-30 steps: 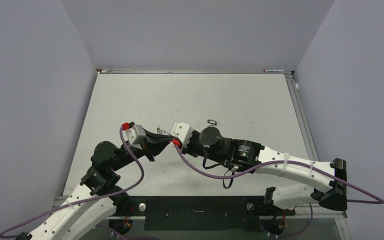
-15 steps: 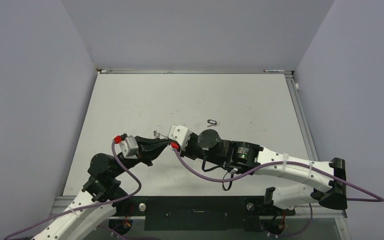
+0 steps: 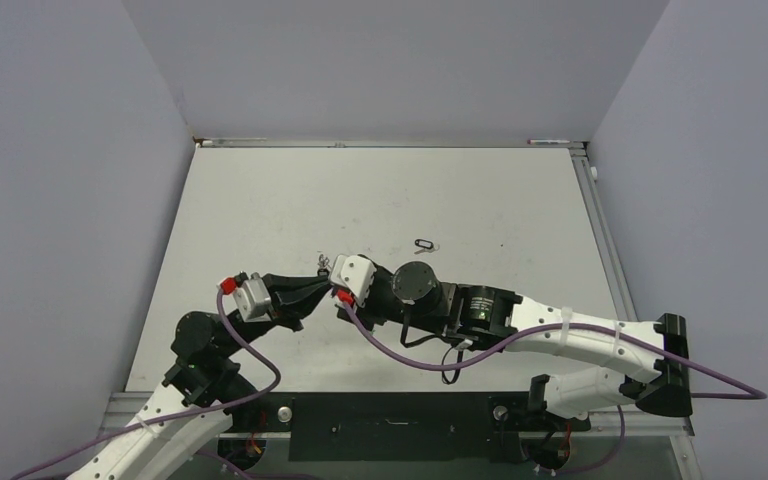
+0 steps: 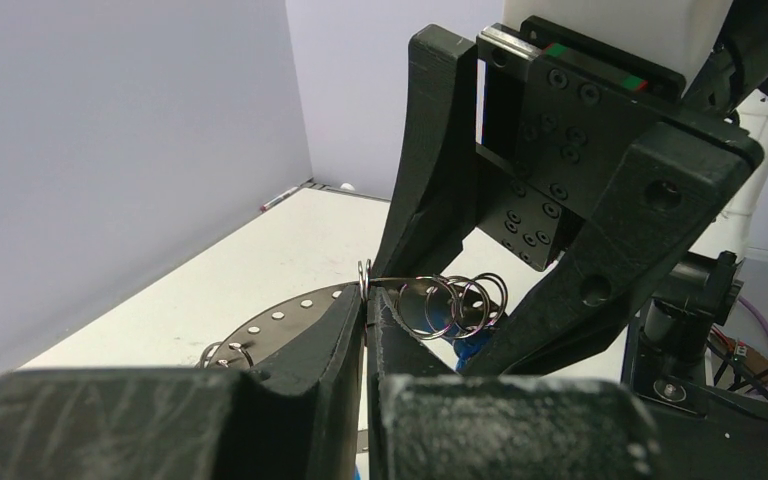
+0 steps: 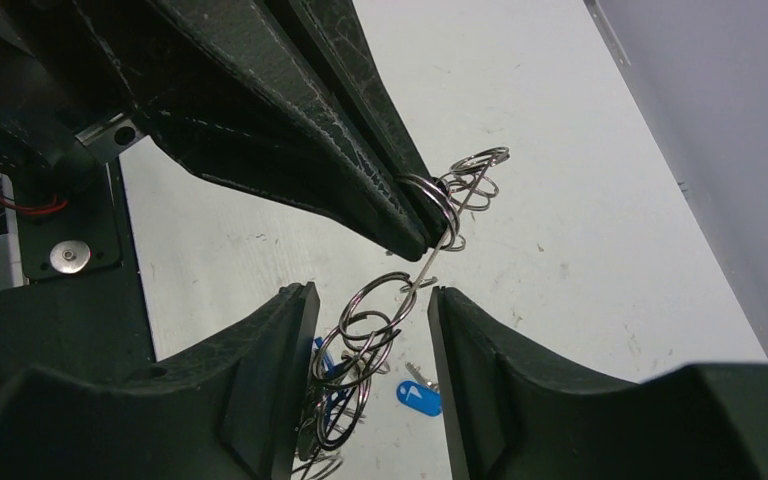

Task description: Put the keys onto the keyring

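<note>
My left gripper (image 4: 365, 300) is shut on the rim of the keyring (image 4: 280, 318), a flat grey metal ring with small holes along its edge, held above the table. Several wire loops (image 4: 455, 300) hang from the ring to the right of my fingers. In the right wrist view the keyring (image 5: 422, 268) shows edge-on, and the loops (image 5: 360, 330) dangle between the spread fingers of my open right gripper (image 5: 370, 295), which grips nothing. A blue-headed key (image 5: 418, 397) lies on the table below. From above, both grippers meet at the ring (image 3: 322, 266).
A black-headed key (image 3: 423, 243) lies alone on the white table (image 3: 410, 190), beyond my right arm. Grey walls close in the table on the left, right and far sides.
My right gripper has opened and let go of the loops it was closed on. Both arms have drifted a little left and toward the near edge, the left still holding the ring.
</note>
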Controlling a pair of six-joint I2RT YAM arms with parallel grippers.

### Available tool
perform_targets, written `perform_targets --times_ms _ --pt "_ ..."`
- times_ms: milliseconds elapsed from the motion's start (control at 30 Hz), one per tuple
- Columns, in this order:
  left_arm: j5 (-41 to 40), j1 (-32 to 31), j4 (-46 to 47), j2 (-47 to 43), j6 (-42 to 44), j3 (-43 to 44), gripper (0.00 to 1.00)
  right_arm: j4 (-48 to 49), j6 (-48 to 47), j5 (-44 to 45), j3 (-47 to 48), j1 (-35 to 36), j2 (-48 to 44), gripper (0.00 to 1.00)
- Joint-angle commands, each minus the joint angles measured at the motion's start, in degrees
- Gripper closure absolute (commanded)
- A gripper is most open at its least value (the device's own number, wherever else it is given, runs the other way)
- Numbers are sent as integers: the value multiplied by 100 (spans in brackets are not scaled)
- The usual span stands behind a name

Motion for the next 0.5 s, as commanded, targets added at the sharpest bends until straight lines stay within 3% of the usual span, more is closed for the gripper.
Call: perform_targets --times_ms 0,300,467 --pt "-53 3 437 -99 136 35 100 193 16 -57 299 26 -143 52" --pt "176 11 513 -169 149 -2 100 251 -53 -888 345 -132 -859 48" --pt "423 14 604 -218 150 -35 100 268 -46 -1978 375 -706 -1125 54"
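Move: The keyring disc hangs from the left gripper's closed tips, its middle about 4 cm below them and 2 cm back. From the right hand that middle lies about 2 cm left and 3 cm below, with the open fingers astride the near part of the disc. On the table, roughly 25 cm below the right hand, a blue-tagged key lies some 12 cm ahead and 8 cm right, and a black-tagged key about 27 cm ahead and 17 cm right. Lift the right gripper clear of the keyring, its fingers already parted and kept about half open. Start slowly, then speed upward about 6.5 cm, drawing off to the right and a little back while tipping the fingertips up some 10 degrees and turning slightly counter-clockwise. Keep the left gripper pinched on the disc's upper rim, almost still. ##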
